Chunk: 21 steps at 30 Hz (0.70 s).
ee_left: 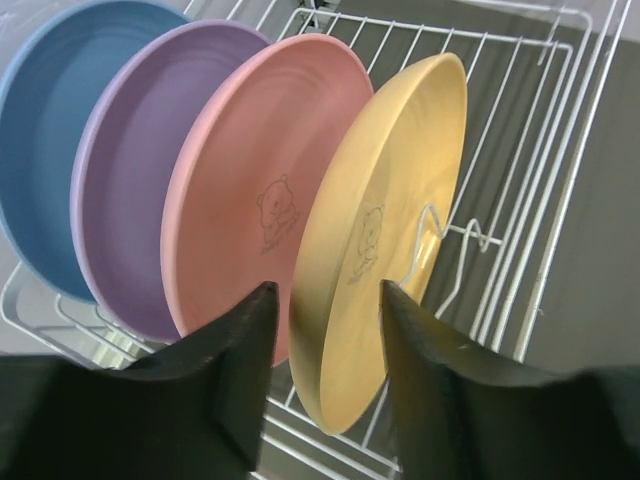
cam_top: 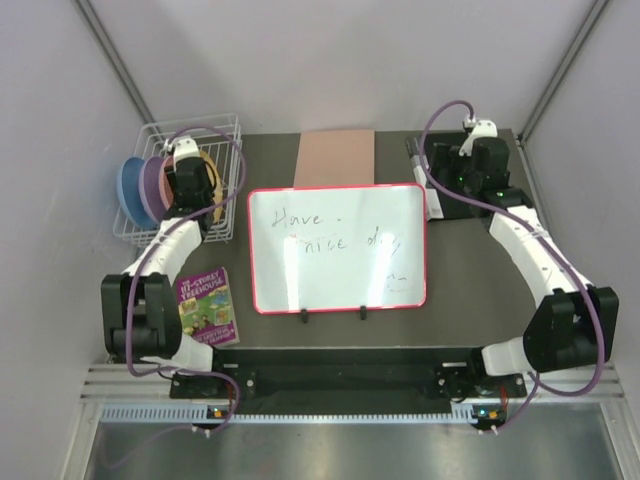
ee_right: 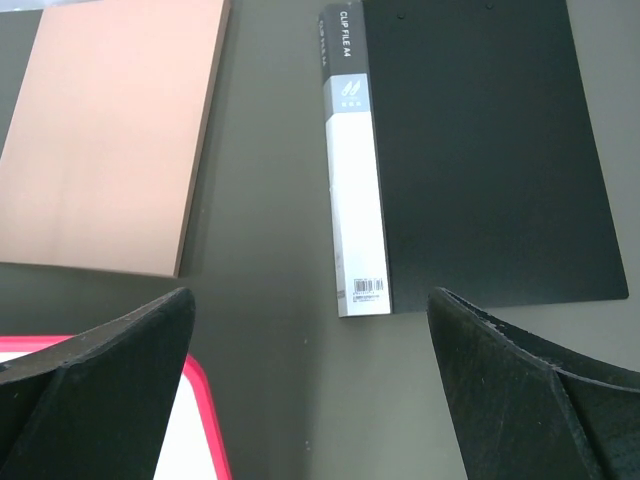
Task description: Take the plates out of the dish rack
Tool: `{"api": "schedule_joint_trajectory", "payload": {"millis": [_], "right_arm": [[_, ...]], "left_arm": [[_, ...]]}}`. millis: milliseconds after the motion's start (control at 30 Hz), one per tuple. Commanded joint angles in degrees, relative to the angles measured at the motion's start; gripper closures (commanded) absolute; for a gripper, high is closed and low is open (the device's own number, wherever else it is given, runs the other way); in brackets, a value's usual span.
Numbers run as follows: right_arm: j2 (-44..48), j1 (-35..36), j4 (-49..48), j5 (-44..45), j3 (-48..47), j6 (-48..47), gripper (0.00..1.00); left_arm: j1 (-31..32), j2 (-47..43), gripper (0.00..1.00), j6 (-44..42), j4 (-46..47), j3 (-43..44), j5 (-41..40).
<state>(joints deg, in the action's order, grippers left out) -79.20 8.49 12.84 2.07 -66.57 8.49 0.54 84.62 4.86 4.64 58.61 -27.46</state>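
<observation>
Several plates stand on edge in the white wire dish rack (ee_left: 520, 180): blue (ee_left: 50, 130), lilac (ee_left: 135, 190), pink (ee_left: 255, 170) and orange-yellow (ee_left: 385, 190). My left gripper (ee_left: 329, 287) reaches into the rack with a finger on each side of the orange-yellow plate's lower rim. Its right finger lies against the plate's face, while a thin gap shows at the left finger. From above, the left gripper (cam_top: 188, 165) sits over the dish rack (cam_top: 225, 130) at the table's back left. My right gripper (ee_right: 310, 297) hangs wide open and holds nothing, at the back right (cam_top: 447, 160).
A red-framed whiteboard (cam_top: 337, 247) lies mid-table. Behind it is a brown board (cam_top: 336, 157). A black clip file (ee_right: 470, 150) lies under the right gripper. A small colourful book (cam_top: 207, 305) sits by the left arm's base.
</observation>
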Motion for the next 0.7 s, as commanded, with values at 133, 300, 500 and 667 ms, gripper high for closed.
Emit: {"api": "schedule_joint_trajectory", "payload": {"millis": [133, 300, 500, 667], "right_arm": [[-2.89, 0.39, -1.94, -0.57, -3.4, -0.93, 0.0], [-3.24, 0.39, -1.68, -0.13, -3.48, -0.93, 0.0], [-3.16, 0.39, -0.98, -0.04, -3.75, -0.76, 0.0], [-2.1, 0.39, -0.63, 0.22, -3.48, -0.58, 0.0]], "left_arm": [[-0.18, 0.72, 0.85, -0.64, 7.92, -1.3, -2.42], [0.6, 0.02, 1.0, -1.61, 9.15, -2.53, -3.29], [6.91, -0.51, 1.0, -9.14, 16.0, -3.85, -16.27], [12.46, 0.19, 1.0, -19.44, 25.13, -3.94, -32.09]]}}
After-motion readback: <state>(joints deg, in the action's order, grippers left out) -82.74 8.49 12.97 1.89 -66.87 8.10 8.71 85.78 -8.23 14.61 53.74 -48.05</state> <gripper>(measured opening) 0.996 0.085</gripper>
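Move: The left gripper's part-closed fingers already straddle the near upper rim of the yellow plate, whose middle lies about 6 cm ahead, 2 cm to the right and 4 cm below. Left of the yellow plate the rack holds the pink, purple and blue plates, about 5, 9 and 13 cm from it, level with it fore and aft. From the idle right gripper, the yellow plate is some 55 cm left, 6 cm ahead and 7 cm lower. Shut the left fingers on the yellow plate's near rim, easing about 1.5 cm left and 1 cm down as they close. With the rim pinched, draw the hand back some 2 cm and back to the right, rolling its left side up roughly 15 degrees with a slight counter-clockwise turn. Meanwhile lower the empty, wide-open right gripper a couple of centimetres. ##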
